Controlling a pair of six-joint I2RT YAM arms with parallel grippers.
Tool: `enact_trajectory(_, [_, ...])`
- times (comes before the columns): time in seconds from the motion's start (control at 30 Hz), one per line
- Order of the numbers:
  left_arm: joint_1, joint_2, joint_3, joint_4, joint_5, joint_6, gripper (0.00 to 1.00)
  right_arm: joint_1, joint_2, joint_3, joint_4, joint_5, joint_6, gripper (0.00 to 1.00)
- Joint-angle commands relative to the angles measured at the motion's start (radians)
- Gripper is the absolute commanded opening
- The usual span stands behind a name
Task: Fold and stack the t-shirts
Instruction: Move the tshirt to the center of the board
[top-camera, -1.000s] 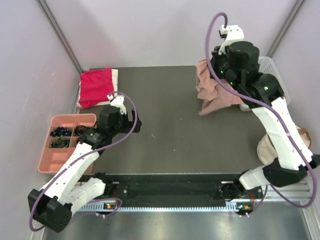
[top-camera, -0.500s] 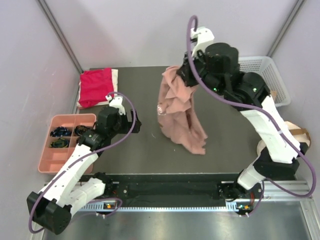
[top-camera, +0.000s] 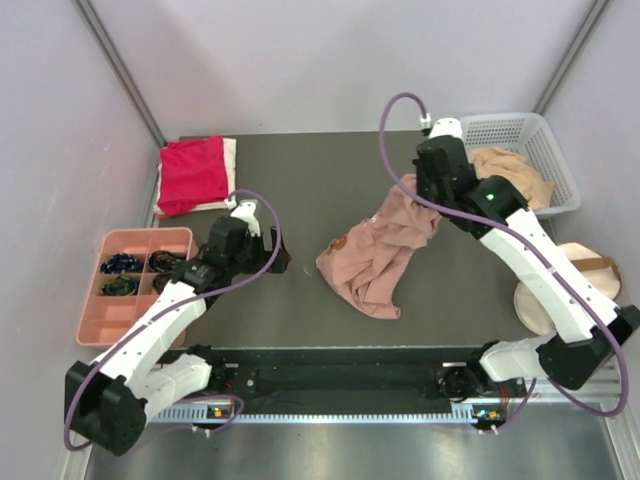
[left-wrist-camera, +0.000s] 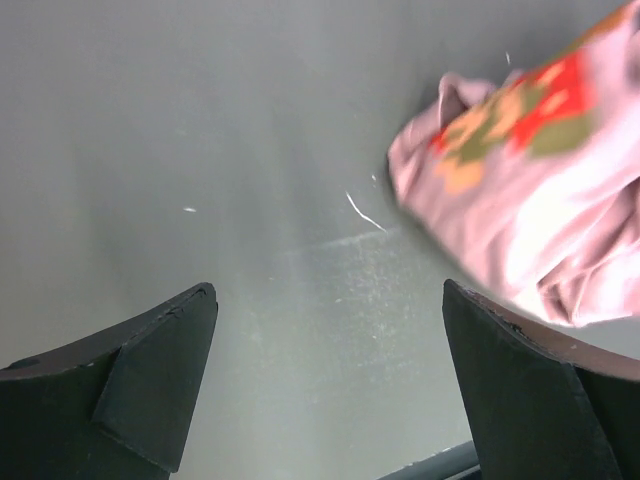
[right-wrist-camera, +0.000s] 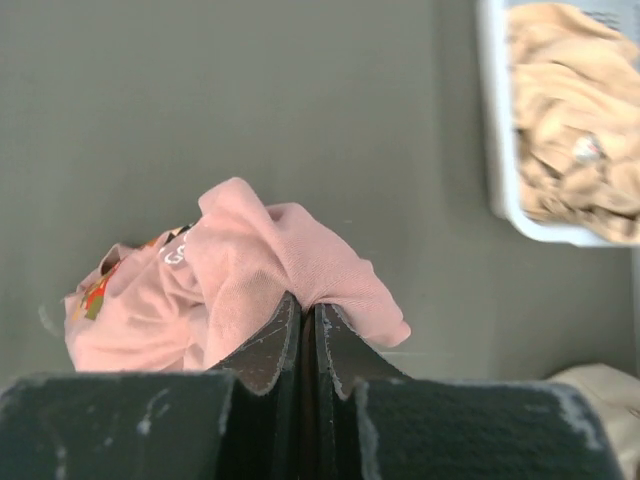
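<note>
The dusty-pink t-shirt (top-camera: 368, 258) lies crumpled in the middle of the dark table, its print showing at the left edge (left-wrist-camera: 520, 190). My right gripper (right-wrist-camera: 308, 302) is shut on a pinched fold of the pink shirt (right-wrist-camera: 250, 255), holding its upper right part (top-camera: 418, 198) well above the table. My left gripper (left-wrist-camera: 328, 290) stands open over bare table, just left of the shirt (top-camera: 276, 262). A folded red t-shirt (top-camera: 192, 172) rests on a white one (top-camera: 231, 150) at the back left. A tan t-shirt (top-camera: 512, 172) lies bunched in the basket (right-wrist-camera: 565, 120).
The white basket (top-camera: 520, 120) stands at the back right corner (right-wrist-camera: 492, 150). A pink compartment tray (top-camera: 128, 320) with small dark items sits at the left edge. A round cream bag (top-camera: 560, 290) lies off the right side of the table.
My right arm swung the pink shirt from near the basket to the left, then lowered it onto the middle of the table. My left gripper edged a little toward it.
</note>
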Motion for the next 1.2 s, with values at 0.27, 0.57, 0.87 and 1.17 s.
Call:
enact_trajectory(0.27, [-0.264, 0.218, -0.032, 0.342, 0.037, -0.135, 0.99, -0.119, -0.126, -0.095, 0.082, 0.040, 0.037, 0.00])
enact_trajectory(0.57, [-0.354, 0.389, -0.005, 0.539, 0.037, -0.198, 0.99, -0.122, -0.127, -0.147, 0.091, -0.012, 0.075, 0.00])
enact_trajectory(0.87, [-0.400, 0.461, 0.127, 0.425, 0.012, -0.166, 0.98, -0.123, -0.115, -0.037, 0.068, 0.028, 0.025, 0.00])
enact_trajectory(1.17, [-0.400, 0.113, 0.227, -0.020, -0.332, -0.183, 0.99, -0.045, 0.015, 0.122, 0.065, -0.292, 0.041, 0.00])
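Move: The shirt's loose lower part, lying on the board, has its middle about 19 cm to the left hand's right, 5 cm ahead and some 13 cm below. The right hand already holds the top of the t-shirt high up. From that hand the lower part lies some 10 cm left, level fore and aft, 29 cm below; the board centre is about 9 cm left, 7 cm ahead, 31 cm below; the white basket some 28 cm right, 26 cm ahead, 26 cm below. Still pinching the bunched top of the t-shirt, the right fingers carry it about 5 cm right, sink slightly, then rise some 6 cm and swing partway back left. The open left hand sweeps about 17 cm right towards the shirt's lying part, sinking 6 cm and turning nearly 20 degrees clockwise, then lifts again and backs off a few centimetres left; no grip is taken. ##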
